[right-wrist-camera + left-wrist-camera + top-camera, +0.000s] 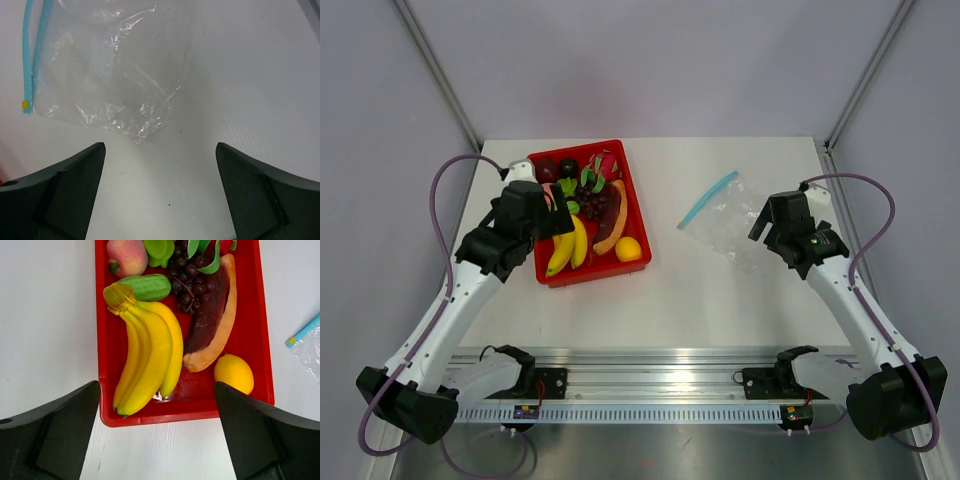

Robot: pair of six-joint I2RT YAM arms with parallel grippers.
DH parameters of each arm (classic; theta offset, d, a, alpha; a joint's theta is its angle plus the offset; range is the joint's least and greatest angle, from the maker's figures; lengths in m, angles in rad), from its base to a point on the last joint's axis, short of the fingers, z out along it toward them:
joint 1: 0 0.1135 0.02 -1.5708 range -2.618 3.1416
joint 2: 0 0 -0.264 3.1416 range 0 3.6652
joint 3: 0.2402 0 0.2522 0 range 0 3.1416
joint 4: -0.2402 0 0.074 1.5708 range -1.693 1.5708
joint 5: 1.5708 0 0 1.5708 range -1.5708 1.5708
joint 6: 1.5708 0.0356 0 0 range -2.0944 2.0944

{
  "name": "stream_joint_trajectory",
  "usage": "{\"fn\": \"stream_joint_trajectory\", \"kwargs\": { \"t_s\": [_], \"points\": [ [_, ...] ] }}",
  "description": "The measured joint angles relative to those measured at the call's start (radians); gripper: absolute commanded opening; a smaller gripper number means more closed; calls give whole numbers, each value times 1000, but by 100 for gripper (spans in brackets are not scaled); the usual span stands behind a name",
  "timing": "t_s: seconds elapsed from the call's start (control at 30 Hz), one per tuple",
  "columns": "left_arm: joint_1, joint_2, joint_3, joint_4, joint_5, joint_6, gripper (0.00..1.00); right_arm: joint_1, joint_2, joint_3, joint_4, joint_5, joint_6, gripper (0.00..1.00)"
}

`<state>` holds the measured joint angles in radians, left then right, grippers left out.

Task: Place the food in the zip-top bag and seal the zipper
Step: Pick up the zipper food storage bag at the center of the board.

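Note:
The food lies in a red tray (638, 264): a yellow banana bunch (147, 355), a yellow-orange citrus (233, 373), an orange papaya slice (220, 325), purple grapes (190, 282), a green piece (149, 287) and a peach-red fruit (127, 255). My left gripper (157, 386) is open and empty, hovering over the tray's near-left edge by the banana tips; it also shows in the top view (542, 218). The clear zip-top bag (110, 70) lies flat and empty on the table, its blue-teal zipper (28, 55) along its left edge. My right gripper (160, 145) is open and empty, just right of the bag (725, 222).
The white table (720, 300) carries only the tray at left and the bag at right. Grey walls and metal posts (865, 75) bound the back and sides. A metal rail (650, 385) runs along the near edge.

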<state>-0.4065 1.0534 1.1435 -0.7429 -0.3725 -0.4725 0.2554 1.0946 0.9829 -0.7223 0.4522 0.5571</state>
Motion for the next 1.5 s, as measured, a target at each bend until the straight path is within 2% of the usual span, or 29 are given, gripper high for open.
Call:
{"fn": "stream_joint_trajectory", "kwargs": {
  "t_s": [0.33,0.5,0.7,0.83,1.03,1.17,1.43,1.5],
  "points": [
    [0,17,0,-22,5,4,99,0,7,-24,27,11,47,99],
    [0,29,0,-26,53,19,99,0,182,70,50,-15,42,99],
    [0,29,0,-26,98,27,99,16,562,466,19,-18,27,99],
    [0,29,0,-27,110,30,99,50,844,832,-71,31,37,99],
    [0,29,-1,-27,126,31,99,79,1188,1221,-227,93,71,99],
    [0,29,-9,-27,139,32,99,84,1313,1341,-291,107,81,100],
    [0,32,-37,-27,160,38,99,95,1419,1424,-324,134,83,100],
    [0,37,-40,-27,163,39,99,99,1448,1449,-327,135,83,97]
  ]
}}
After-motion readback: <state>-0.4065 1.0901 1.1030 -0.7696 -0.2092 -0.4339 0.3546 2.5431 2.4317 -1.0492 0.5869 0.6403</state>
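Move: The blue zipper strip of the storage bag slants across the board with its middle about 20 cm ahead of my right hand, 11 cm to its left and 16 cm below it. The clear bag's middle is nearer, roughly 13 cm ahead and 6 cm left. The lemon in the red tray sits some 34 cm left and 4 cm ahead. From my left hand the strip's middle is about 20 cm ahead and 39 cm right, 23 cm down. I swing my open right hand about 25 cm forward and 10 cm left across the bag, then drop it some 10 cm towards the far half of the zipper strip, tipping the fingers roughly 15 degrees further down. They stay wide open and do not reach the strip. My empty left hand eases down about 3 cm and a little right near the tray's near side, turning slightly clockwise. ##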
